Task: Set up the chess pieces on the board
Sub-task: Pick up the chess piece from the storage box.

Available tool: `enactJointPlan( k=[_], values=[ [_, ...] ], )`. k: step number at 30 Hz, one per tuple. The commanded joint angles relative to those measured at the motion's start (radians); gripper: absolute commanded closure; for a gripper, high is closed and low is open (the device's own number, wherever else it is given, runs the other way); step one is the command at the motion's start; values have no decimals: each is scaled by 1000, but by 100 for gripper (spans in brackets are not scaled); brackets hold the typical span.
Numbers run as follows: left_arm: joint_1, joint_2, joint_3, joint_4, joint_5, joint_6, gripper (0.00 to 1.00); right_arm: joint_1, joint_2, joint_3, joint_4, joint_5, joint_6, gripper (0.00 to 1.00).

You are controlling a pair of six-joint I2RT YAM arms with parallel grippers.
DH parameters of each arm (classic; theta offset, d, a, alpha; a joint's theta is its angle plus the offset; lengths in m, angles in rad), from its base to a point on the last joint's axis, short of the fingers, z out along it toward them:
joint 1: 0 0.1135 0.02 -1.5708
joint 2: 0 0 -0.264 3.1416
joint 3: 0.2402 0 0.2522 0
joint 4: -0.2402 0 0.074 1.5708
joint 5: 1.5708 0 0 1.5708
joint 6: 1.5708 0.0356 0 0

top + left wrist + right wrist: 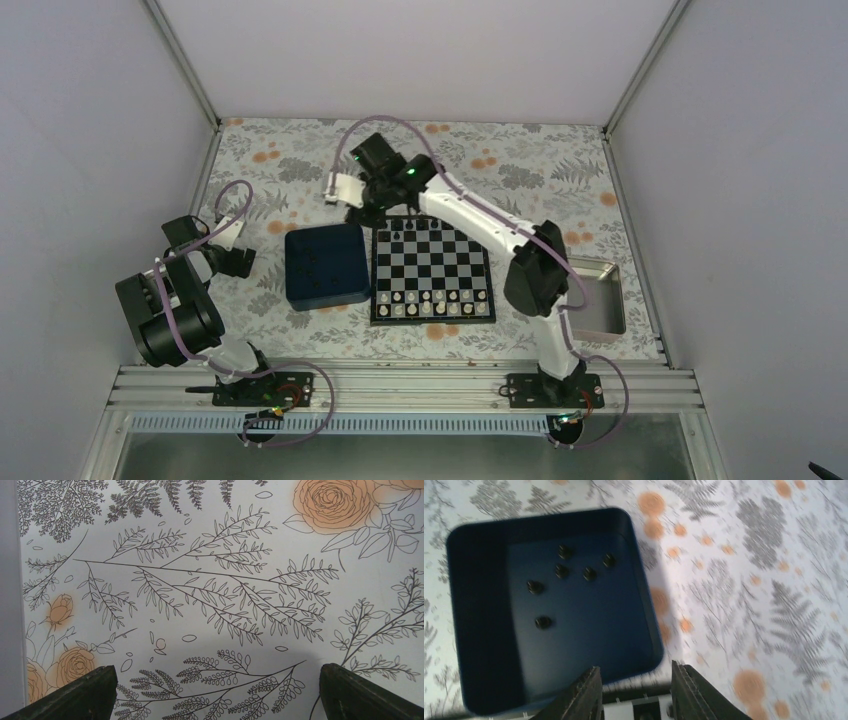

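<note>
The board (432, 272) lies in the middle of the table. Small white pieces fill its two near rows, and a few black chess pieces (420, 227) stand on its far row. Several more black chess pieces (561, 570) lie loose in the dark blue tray (484, 630). My right gripper (368, 208) hovers over the board's far left corner. In the right wrist view that gripper (636, 672) is open with nothing between its fingers, and the board's corner (621, 710) shows below, blurred. My left gripper (217, 672) is open over bare floral cloth, left of the tray.
The blue tray (325, 265) sits against the board's left side. A silver metal tray (598, 297) lies to the right of the board, partly behind the right arm. A floral cloth (290, 165) covers the table, and white walls close in three sides.
</note>
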Motion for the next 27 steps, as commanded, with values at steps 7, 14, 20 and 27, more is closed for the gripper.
enactJointPlan(
  k=[7,14,20,27],
  values=[
    [3,-5,-13,-59,15,20,0,126,221,41,199,-15,4,52],
    [2,-8,-17,-53,11,22,0,136,305,59,293,-29,20,44],
    [2,-6,-18,-50,10,24,0,136,338,52,346,-66,37,41],
    [3,1,-18,-46,7,25,0,137,378,74,348,-96,44,42]
  ],
)
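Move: The black chess piece seemingly aimed for stands in the storage box some 14 cm to the right hand's left, 3 cm back and 16 cm below. Three centimetres farther out and 3 cm left of that piece stands a far piece; a near piece is 4 cm back and 1 cm left of it. The board's middle lies about 17 cm right of the right hand and 5 cm back. From the left hand the target piece is roughly 20 cm right, 1 cm ahead, about level. The empty right hand swings left off the board's far corner towards the black chess pieces in the storage box, drawing back some 3 cm at first, and then drops steeply, ending about 11 cm farther left and 12 cm lower. The descent stops halfway through, after which the hand creeps on left at nearly constant height, turned nearly 10 degrees counter-clockwise, with the fingers spreading from about a third to over half open just above the pieces. ##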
